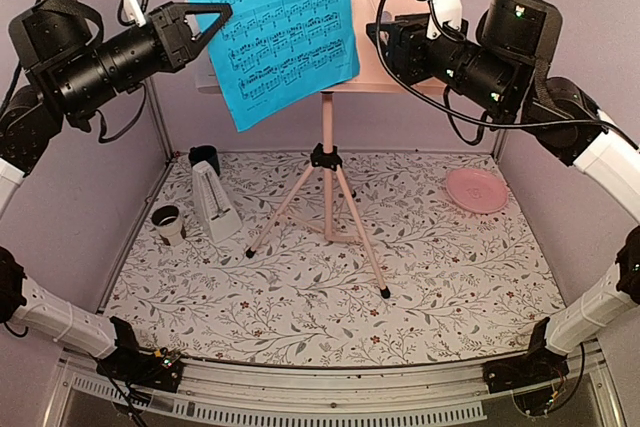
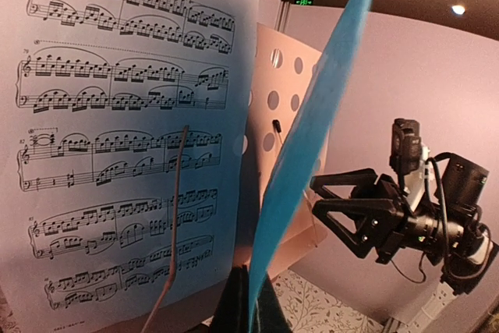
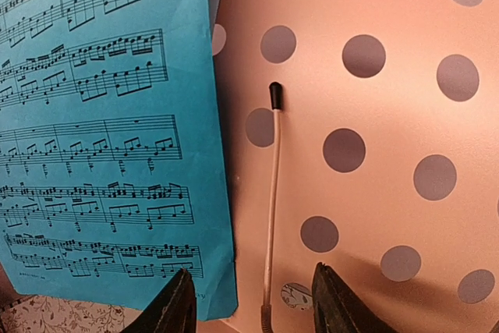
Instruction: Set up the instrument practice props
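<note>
The pink tripod music stand (image 1: 326,147) stands mid-table. My left gripper (image 1: 222,12) is shut on the left edge of the bright blue music sheet (image 1: 270,17), which hangs in front of the perforated desk (image 3: 390,115). The left wrist view shows this sheet (image 2: 312,138) edge-on, pinched between the fingers (image 2: 237,286), with the white music sheet (image 2: 117,115) resting on the desk behind a wire page holder. My right gripper (image 1: 385,39) is open just before the desk's right half, its jaws either side of the other page-holder wire (image 3: 273,185) without touching it. The white metronome (image 1: 213,202) stands at left.
A dark blue cup (image 1: 205,159) and a small white cup (image 1: 168,225) stand near the metronome. A pink plate (image 1: 476,190) lies at the right. The stand's three legs spread over the flowered mat (image 1: 330,307). Lilac walls close in the left, right and back.
</note>
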Motion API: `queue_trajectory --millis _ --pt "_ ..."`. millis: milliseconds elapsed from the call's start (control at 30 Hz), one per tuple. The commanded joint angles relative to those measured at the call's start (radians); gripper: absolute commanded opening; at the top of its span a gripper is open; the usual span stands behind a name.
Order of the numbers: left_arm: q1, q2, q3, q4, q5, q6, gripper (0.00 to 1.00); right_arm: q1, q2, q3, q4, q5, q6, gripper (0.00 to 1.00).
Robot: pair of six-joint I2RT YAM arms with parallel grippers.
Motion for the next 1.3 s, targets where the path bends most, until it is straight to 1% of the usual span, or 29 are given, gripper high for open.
queue_trajectory --millis 0,233,400,467,567,600,833,967,1267 --pt "0.015 0.004 0.014 -0.010 -0.011 0.007 0.00 -0.015 0.022 0.032 0.002 0.040 -0.022 0.51" --pt "0.020 0.006 0.008 0.012 -0.025 0.013 0.00 -0.020 0.060 0.030 0.074 0.087 -0.097 0.42" --pt "0.028 0.016 0.015 0.020 -0.036 0.017 0.00 -0.022 0.081 0.038 0.115 0.100 -0.138 0.29" --pt "0.031 0.021 0.016 0.025 -0.040 0.017 0.00 -0.023 0.085 0.038 0.129 0.102 -0.148 0.23" --pt "0.038 0.033 0.025 0.029 -0.041 0.018 0.00 -0.024 0.085 0.034 0.148 0.099 -0.160 0.05" --pt "0.042 0.041 0.030 0.029 -0.041 0.018 0.00 -0.024 0.083 0.028 0.157 0.098 -0.163 0.00" --pt "0.083 0.103 0.081 0.031 -0.024 0.035 0.00 -0.026 0.027 -0.102 0.313 0.058 -0.188 0.00" --pt "0.113 0.152 0.121 0.038 0.027 0.070 0.00 -0.030 0.013 -0.147 0.368 0.020 -0.207 0.00" --pt "0.126 0.333 0.343 -0.033 0.107 0.174 0.00 -0.043 -0.013 -0.213 0.441 -0.044 -0.232 0.00"
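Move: The stand's right page wire has its middle about 3 cm ahead of the right hand, 1 cm to its left and 1 cm below, already between the open fingers. The blue sheet hangs level with that hand, its middle some 14 cm left and 6 cm higher. From the left hand, which holds this sheet, the wire is roughly 10 cm ahead, 18 cm right and 4 cm lower; the white sheet is 10 cm ahead, 3 cm right and about level. The stand's right page wire is pinched by the right hand, which reaches about 3 cm forward and a little down, shuts its fingers, then eases back nearly 1 cm while they tip up some 10 degrees. The blue sheet, still gripped at its left edge, is carried by the left hand roughly 7 cm forward, then also 4 cm right, behind the held wire. ##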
